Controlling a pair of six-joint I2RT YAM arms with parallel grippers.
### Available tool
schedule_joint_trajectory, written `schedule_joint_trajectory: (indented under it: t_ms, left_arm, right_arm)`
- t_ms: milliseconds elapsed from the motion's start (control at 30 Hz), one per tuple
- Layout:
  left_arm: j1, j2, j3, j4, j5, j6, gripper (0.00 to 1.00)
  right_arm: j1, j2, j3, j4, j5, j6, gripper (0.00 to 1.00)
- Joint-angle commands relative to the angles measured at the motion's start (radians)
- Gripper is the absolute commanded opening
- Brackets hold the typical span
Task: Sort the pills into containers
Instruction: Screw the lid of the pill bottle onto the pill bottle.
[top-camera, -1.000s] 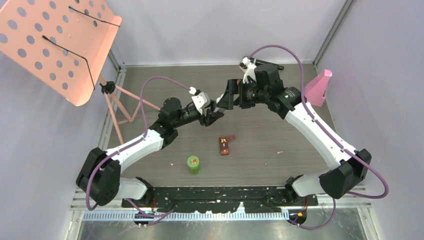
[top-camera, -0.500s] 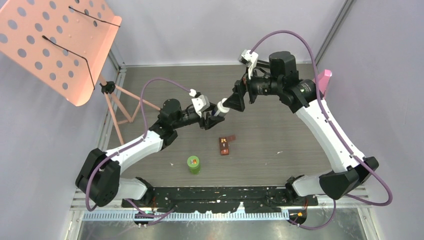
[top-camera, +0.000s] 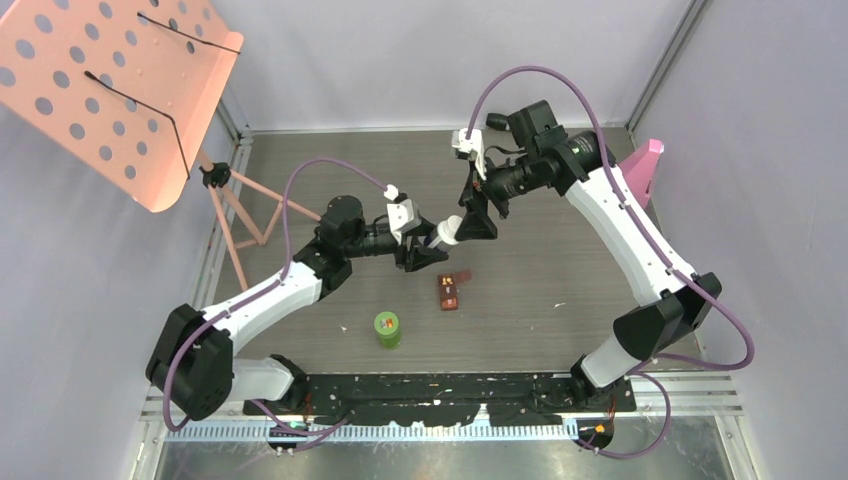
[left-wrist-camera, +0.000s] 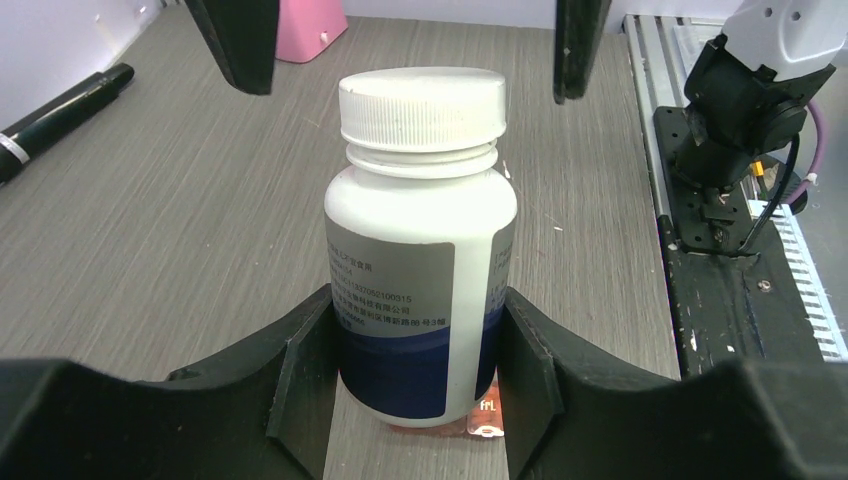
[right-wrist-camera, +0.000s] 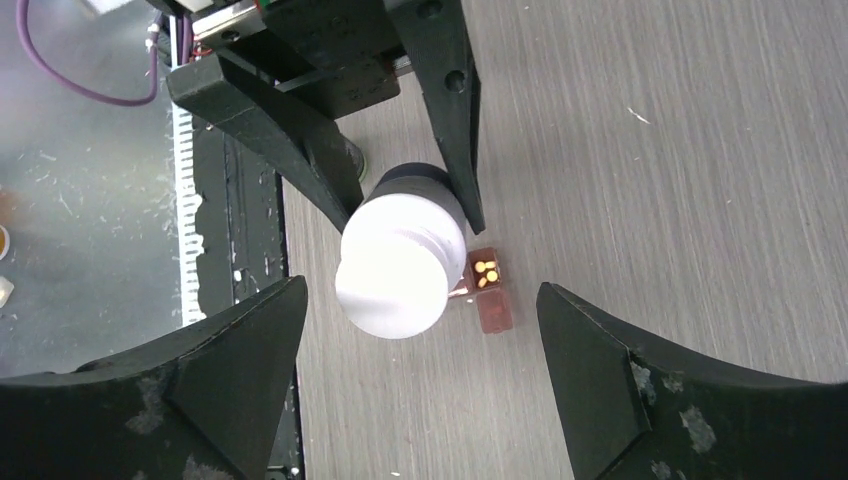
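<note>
My left gripper (left-wrist-camera: 415, 350) is shut on the lower body of a white bottle (left-wrist-camera: 420, 250) with a white screw cap (left-wrist-camera: 421, 110), and holds it tilted above the table. Under the bottle lies the small brown case (right-wrist-camera: 492, 305), one open compartment showing yellow pills (right-wrist-camera: 486, 270). My right gripper (right-wrist-camera: 420, 350) is open and hovers over the cap (right-wrist-camera: 400, 275), one finger (left-wrist-camera: 240, 45) on each side, not touching it. In the top view the bottle (top-camera: 447, 232) hangs between both grippers, with the case (top-camera: 452, 290) and the green-lidded bottle (top-camera: 387, 328) nearer the arm bases.
A pink perforated music stand (top-camera: 120, 90) rises at the far left on tripod legs (top-camera: 240, 215). A pink object (top-camera: 637, 175) stands at the far right edge. A long black object (left-wrist-camera: 60, 105) lies at the back of the table.
My right arm has turned its open gripper over the bottle's cap. My left gripper has shifted slightly nearer, still holding the bottle.
</note>
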Motion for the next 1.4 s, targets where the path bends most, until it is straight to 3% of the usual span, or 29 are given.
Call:
schedule_joint_trajectory:
  t_ms: [0, 100, 367, 667, 867, 967, 1200, 1267, 1367]
  left_arm:
    - [-0.003, -0.031, 0.051, 0.001, 0.045, 0.021, 0.00]
    - [-0.002, -0.032, 0.056, -0.003, 0.053, 0.022, 0.00]
    - [-0.003, -0.030, 0.068, -0.003, 0.054, 0.014, 0.00]
    - [0.000, -0.028, 0.072, 0.084, -0.032, -0.046, 0.00]
    - [0.000, -0.021, 0.058, 0.153, -0.119, -0.086, 0.00]
    - [0.000, -0.016, 0.056, 0.166, -0.142, -0.088, 0.00]
    - [-0.001, 0.002, 0.064, 0.172, -0.157, -0.065, 0.00]
    - [0.000, 0.002, 0.061, 0.166, -0.149, -0.048, 0.00]
    - [0.000, 0.003, 0.054, 0.152, -0.145, -0.039, 0.00]
  right_arm:
    - [0.021, -0.021, 0.024, -0.057, -0.022, -0.066, 0.93]
    - [0.024, -0.022, 0.011, -0.043, -0.019, -0.058, 0.91]
    - [0.034, 0.013, 0.019, -0.014, -0.023, -0.036, 0.69]
    - [0.068, 0.007, -0.039, 0.072, 0.031, 0.041, 0.55]
    - [0.078, -0.047, -0.152, 0.276, 0.091, 0.276, 0.25]
    - [0.096, -0.068, -0.208, 0.359, 0.140, 0.429, 0.17]
    - [0.154, -0.042, -0.219, 0.354, 0.234, 0.692, 0.16]
    - [0.158, -0.022, -0.194, 0.316, 0.266, 0.731, 0.25]
    - [0.158, -0.029, -0.175, 0.305, 0.348, 0.763, 0.53]
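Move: The white lid, set on the pill bottle that the left fingers already grip, is only some 2 cm left of the open right hand's point, 1 cm back and about 2 cm below. The brown pill box lies on the table about 3 cm back, 4 cm left and 29 cm below the right hand. From the left hand, the lid sits about 4 cm to the right, 1 cm ahead and 4 cm up. The right fingers close onto the lid and pinch it from both sides as the hand edges about 3 cm left and 2 cm down; then, holding on, it swings forward some 3 cm and rolls about 25 degrees clockwise, looking along the fingers into the bottle. The left hand keeps its grip on the bottle and carries it forward about 2.5 cm, turning slightly counter-clockwise. ##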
